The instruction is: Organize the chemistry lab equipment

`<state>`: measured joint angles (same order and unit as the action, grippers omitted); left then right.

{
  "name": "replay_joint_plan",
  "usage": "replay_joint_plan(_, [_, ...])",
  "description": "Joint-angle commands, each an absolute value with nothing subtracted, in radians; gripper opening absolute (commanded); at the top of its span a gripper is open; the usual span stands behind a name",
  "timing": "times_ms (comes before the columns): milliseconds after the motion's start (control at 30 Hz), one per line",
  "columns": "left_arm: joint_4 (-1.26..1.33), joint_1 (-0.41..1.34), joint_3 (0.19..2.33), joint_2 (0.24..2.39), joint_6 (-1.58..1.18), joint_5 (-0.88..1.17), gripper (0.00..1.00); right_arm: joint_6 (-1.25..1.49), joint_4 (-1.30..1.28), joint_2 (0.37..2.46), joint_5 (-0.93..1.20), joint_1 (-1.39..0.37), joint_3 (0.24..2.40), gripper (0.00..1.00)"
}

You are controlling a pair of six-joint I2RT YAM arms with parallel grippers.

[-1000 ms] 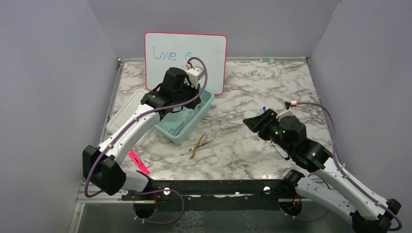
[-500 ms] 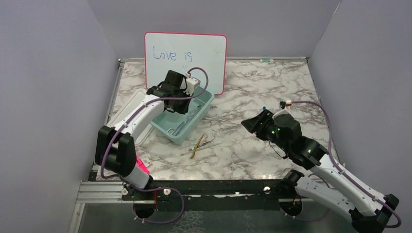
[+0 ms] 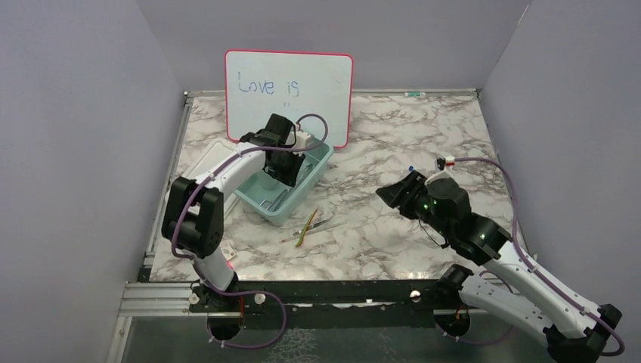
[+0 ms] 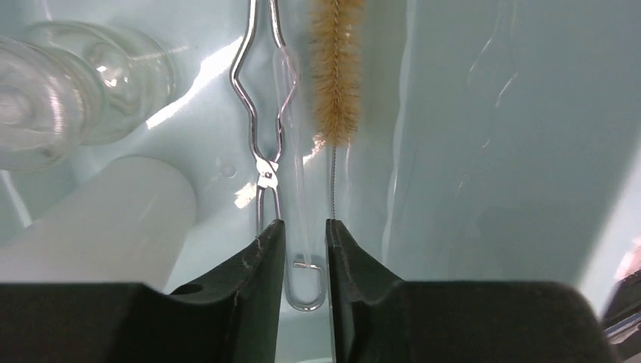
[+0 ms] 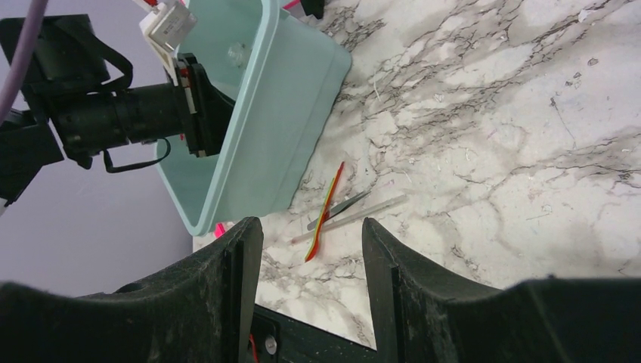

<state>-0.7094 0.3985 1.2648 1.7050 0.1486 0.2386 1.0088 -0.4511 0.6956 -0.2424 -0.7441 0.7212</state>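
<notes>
My left gripper [image 3: 289, 174] reaches down into the teal bin [image 3: 320, 160]. In the left wrist view its jaws [image 4: 302, 227] stand slightly apart, open, with the looped handle end of the metal tongs [image 4: 305, 291] lying on the bin floor between them. Also in the bin are a clear tube, the brown bristle brush [image 4: 335, 68], the glass flask [image 4: 60, 91] and the white bottle [image 4: 106, 219]. My right gripper [image 5: 311, 223] hovers open and empty over the table, right of a red-yellow strip [image 5: 326, 200], metal tweezers [image 5: 342, 208] and a clear rod [image 5: 363, 212].
The pink-framed whiteboard [image 3: 289, 83] stands behind the bin. A white lid [image 3: 196, 170] lies left of it. A pink marker [image 3: 221, 259] lies near the front edge by the left arm's base. A small blue-tipped item [image 3: 410, 168] peeks out behind my right gripper.
My left arm has swung forward and lowered its gripper into the bin, and its jaws have parted slightly. The right arm has barely moved.
</notes>
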Motion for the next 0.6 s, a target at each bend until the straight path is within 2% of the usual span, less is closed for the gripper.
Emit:
replay_joint_plan(0, [-0.708,0.393,1.32,1.625,0.133,0.259,0.3,1.002,-0.462,0.699,-0.253,-0.739,0.729,0.56])
replay_joint_plan(300, [-0.694,0.394,1.339,1.459,0.066,0.292,0.46,1.019,-0.462,0.693,-0.257,-0.739,0.712,0.56])
replay_joint_plan(567, [-0.606,0.469,1.24,1.267,0.056,0.458,0.53,1.062,-0.462,0.703,-0.244,-0.739,0.665,0.56])
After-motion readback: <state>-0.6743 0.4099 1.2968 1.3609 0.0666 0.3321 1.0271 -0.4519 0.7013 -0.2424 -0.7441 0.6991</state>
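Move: My left hand is down in the bin, fingers already parted over the brush's wire; the bristles lie about 4 cm ahead and 4 cm to its right. The bottle is some 5 cm ahead and 5 cm left, the glass beaker about 7 cm ahead and 2 cm left. The coloured spatula, still out on the table, lies roughly 12 cm back and 4 cm right of my left hand, and about 19 cm left of and level with my right, some 18 cm below it. I leave the brush lying and lift my left hand almost straight up out of the bin, about 14 cm and gathering speed, drifting only a couple of centimetres right near the top. As it climbs I spread the fingers wider, to about half open, and tilt them some 25 degrees so that they point more forward and to my right. ##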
